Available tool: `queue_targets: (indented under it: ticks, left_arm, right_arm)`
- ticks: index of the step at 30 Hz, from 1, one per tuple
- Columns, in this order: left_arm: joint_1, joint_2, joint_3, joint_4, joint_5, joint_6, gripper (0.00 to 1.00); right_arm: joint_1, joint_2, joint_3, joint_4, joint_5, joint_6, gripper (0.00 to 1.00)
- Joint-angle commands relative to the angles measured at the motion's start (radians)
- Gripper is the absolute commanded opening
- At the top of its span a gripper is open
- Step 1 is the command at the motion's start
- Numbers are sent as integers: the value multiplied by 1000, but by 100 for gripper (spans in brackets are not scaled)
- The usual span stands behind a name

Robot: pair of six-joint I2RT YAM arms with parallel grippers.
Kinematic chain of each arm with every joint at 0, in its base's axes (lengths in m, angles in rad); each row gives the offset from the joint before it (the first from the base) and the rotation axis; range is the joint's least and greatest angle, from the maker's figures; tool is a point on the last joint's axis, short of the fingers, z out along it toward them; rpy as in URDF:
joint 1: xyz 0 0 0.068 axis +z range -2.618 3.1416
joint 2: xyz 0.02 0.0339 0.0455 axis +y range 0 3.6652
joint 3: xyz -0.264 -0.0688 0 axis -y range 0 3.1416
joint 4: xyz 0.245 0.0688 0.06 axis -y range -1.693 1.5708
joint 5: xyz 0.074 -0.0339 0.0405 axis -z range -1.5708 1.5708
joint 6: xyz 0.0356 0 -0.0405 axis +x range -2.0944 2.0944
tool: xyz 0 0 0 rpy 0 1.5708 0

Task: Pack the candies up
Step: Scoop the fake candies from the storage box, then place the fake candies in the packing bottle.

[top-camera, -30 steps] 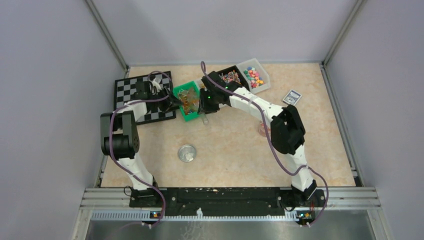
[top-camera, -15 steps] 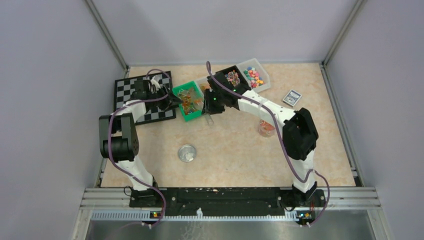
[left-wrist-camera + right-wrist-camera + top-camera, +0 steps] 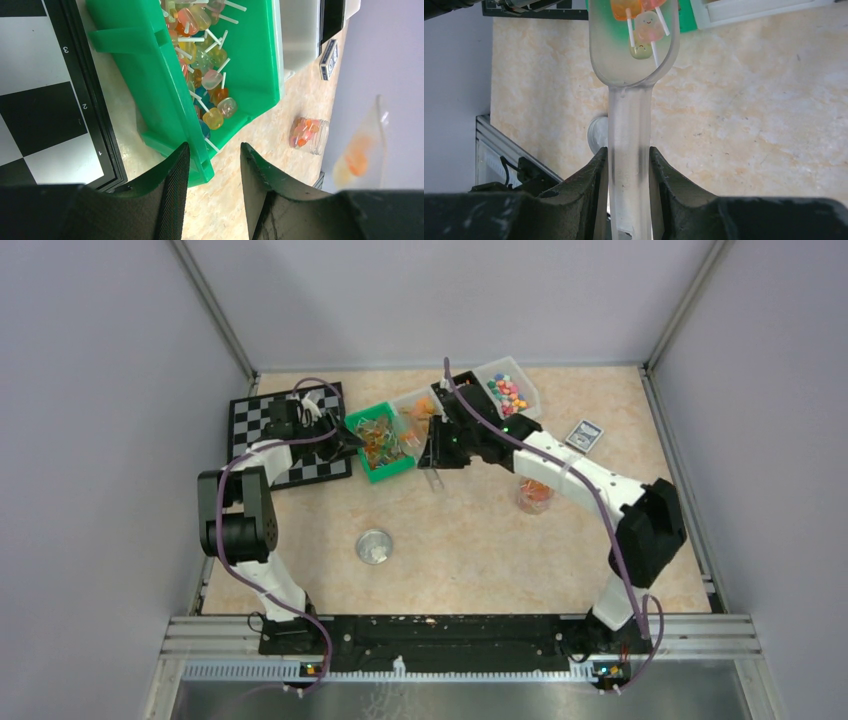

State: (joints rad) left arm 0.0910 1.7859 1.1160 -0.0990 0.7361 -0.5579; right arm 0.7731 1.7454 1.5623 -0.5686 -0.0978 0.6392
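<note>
My right gripper [image 3: 628,152] is shut on the handle of the clear scoop [image 3: 634,50]. The scoop bowl carries a few candies [image 3: 644,30], orange, pink and yellow, above the green bin's right edge and the clear bin of orange sweets beside it. In the top view this gripper [image 3: 437,455] hangs between the green bin [image 3: 380,440] and the clear jar [image 3: 533,495], which holds orange-red candies. My left gripper [image 3: 212,165] is open, its jaws astride the green bin's near corner [image 3: 200,170]. The bin is full of mixed candies [image 3: 210,80].
A chessboard [image 3: 285,430] lies left of the green bin. A clear bin of orange sweets [image 3: 415,405] and a white bin of coloured sweets [image 3: 508,390] stand at the back. A card box [image 3: 584,434] lies far right. The jar lid [image 3: 374,546] lies mid-table.
My right arm has swung to the right, carrying the loaded scoop from over the green bin to its right edge. The left arm has not moved.
</note>
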Motion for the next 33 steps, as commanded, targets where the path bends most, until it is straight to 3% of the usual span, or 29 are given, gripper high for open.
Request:
queue_targets:
  ticks: [1,17,33]
  left_arm:
    - [-2,-52,20,29,28,19,47]
    - [-6,-49,16,44,49,12,47]
    - [-9,-46,16,37,53,16,47]
  right_arm:
    - [-30,-165,-77,8,41,-2,0]
    - [-131,-619,-403,-235,144,38,0]
    - [-151,-764,-441,-520,257,103,0]
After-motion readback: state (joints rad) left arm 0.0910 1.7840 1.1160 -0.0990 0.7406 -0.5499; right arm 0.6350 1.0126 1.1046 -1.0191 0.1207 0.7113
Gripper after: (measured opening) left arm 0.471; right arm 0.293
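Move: Over the table, some 18 cm up, the right hand holds the loaded scoop. The storage box, a round clear jar, lies about 24 cm to its right, 3 cm back and 13 cm below. The green bin sits about 13 cm ahead and 14 cm left of that hand, the white bin 17 cm ahead and 3 cm left, both some 15 cm below. From the left hand the jar is about 42 cm right, 11 cm back and 5 cm lower. Carrying the scoop of candies away from the green and white bins, the right hand sweeps some 21 cm to the right and 11 cm back towards the jar. It rises about 3 cm early on, then sinks again by nearly as much, turning roughly 20 degrees clockwise with its left side dipping slightly; the fingers keep their pinch on the handle. ##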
